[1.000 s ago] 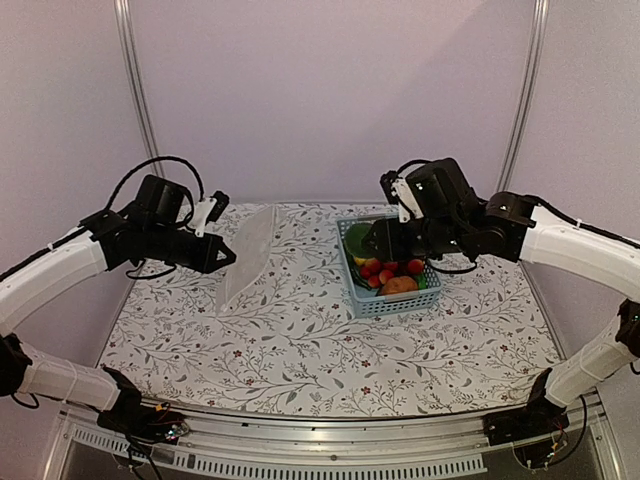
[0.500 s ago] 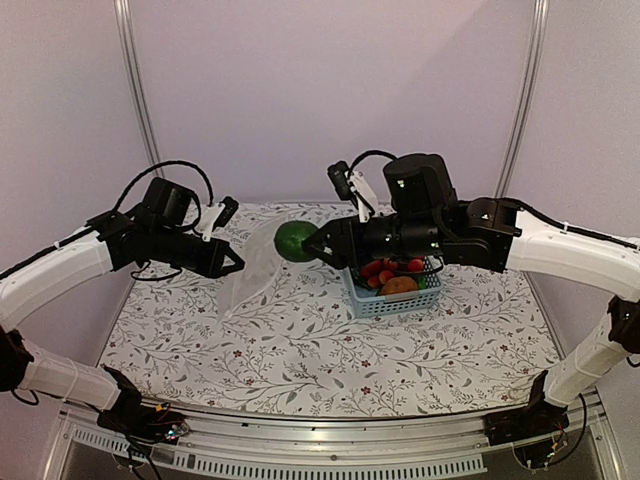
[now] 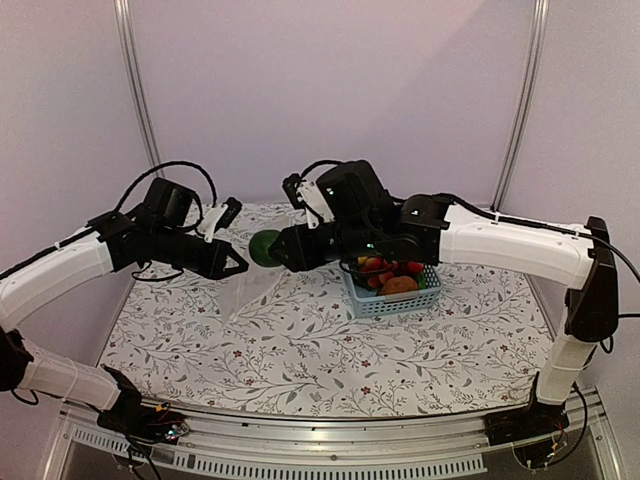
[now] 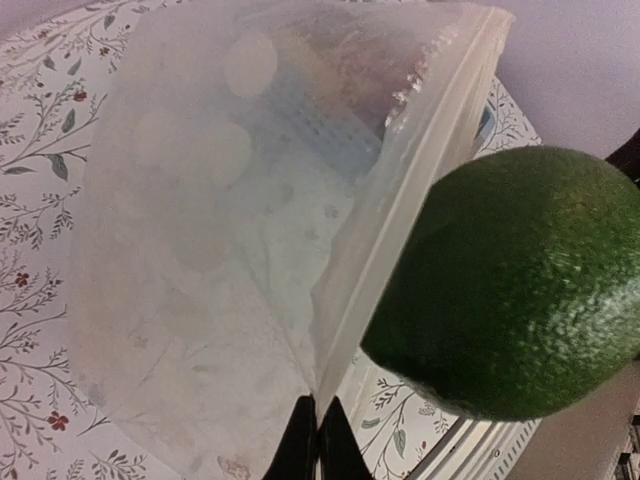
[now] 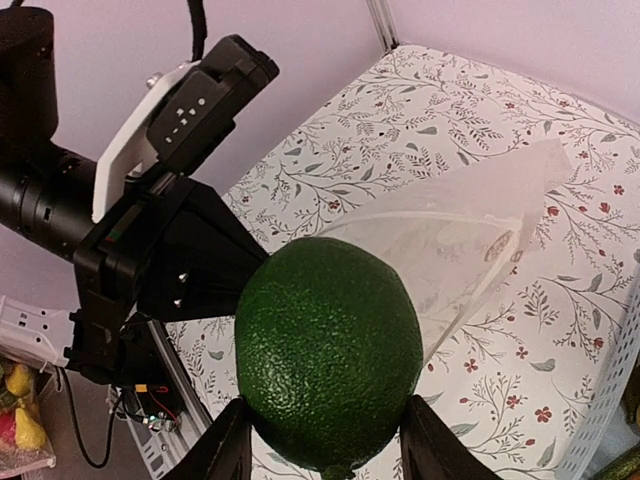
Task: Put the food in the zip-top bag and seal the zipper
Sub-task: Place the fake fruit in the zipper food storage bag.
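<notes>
A round, dark green fruit (image 3: 263,248) from the food sits between the fingers of my right gripper (image 3: 277,250), which is shut on it. It hangs in the air right beside the mouth of the zip-top bag (image 3: 243,285). My left gripper (image 3: 238,266) is shut on the bag's mouth edge and holds the clear dotted bag (image 4: 210,250) up off the table. The zipper (image 4: 425,160) runs along that edge, unsealed. The green fruit (image 4: 510,280) is just outside the opening. In the right wrist view the fruit (image 5: 330,345) fills the gripper (image 5: 325,445), with the bag (image 5: 470,245) behind.
A light-blue slotted basket (image 3: 392,303) stands on the flowered table at centre right with red round pieces and an orange-brown piece (image 3: 398,284) of food in it. My right arm stretches across above the basket. Metal posts stand at the back corners.
My right gripper has carried the green fruit from over the basket leftward to the bag's mouth. The left gripper has barely moved and keeps its hold on the bag.
</notes>
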Controlling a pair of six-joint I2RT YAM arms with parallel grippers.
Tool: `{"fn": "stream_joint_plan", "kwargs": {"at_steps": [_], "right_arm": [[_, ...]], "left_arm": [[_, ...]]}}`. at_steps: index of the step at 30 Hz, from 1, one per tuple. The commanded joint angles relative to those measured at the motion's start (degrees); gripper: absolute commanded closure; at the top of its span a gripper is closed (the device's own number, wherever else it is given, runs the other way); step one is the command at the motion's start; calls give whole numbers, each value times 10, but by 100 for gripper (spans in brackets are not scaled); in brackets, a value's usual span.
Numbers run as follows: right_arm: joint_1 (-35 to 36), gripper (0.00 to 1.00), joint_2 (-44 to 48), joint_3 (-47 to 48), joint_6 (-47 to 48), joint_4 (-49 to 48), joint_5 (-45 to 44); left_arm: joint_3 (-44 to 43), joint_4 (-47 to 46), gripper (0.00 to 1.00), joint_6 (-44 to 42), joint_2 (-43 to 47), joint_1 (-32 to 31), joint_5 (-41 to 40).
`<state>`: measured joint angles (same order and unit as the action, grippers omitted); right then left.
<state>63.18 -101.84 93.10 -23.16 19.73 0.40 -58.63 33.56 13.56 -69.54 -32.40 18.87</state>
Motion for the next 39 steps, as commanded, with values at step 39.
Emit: {"fn": "stream_joint_plan", "kwargs": {"at_steps": [39], "right_arm": [[23,48,-143,111,-47,104,-210]], "left_arm": [[38,-98,100,13,32,-27,180]]}}
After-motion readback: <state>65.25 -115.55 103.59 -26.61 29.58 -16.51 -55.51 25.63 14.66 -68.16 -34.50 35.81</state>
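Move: The right gripper already holds the avocado. The middle of the zip-top bag's mouth lies about 7 cm ahead of the right hand, 2 cm to its left and 8 cm below. The left gripper's pinch on the rim is roughly 8 cm left, 2 cm ahead and 8 cm below, and the blue basket some 30 cm right, 3 cm ahead, 20 cm below. From the left hand, the avocado is about 6 cm right, 1 cm back and 7 cm above. Sink the right gripper about 6 cm and some 3 cm forward into the bag's mouth, fingers tipping further down; ease back up and left a little, then press on down deeper, keeping hold of the avocado. Meanwhile draw the left gripper, still pinching the rim, about 4 cm back and 4 cm right, rising slightly and turning clockwise, to bring the bag over the avocado. ##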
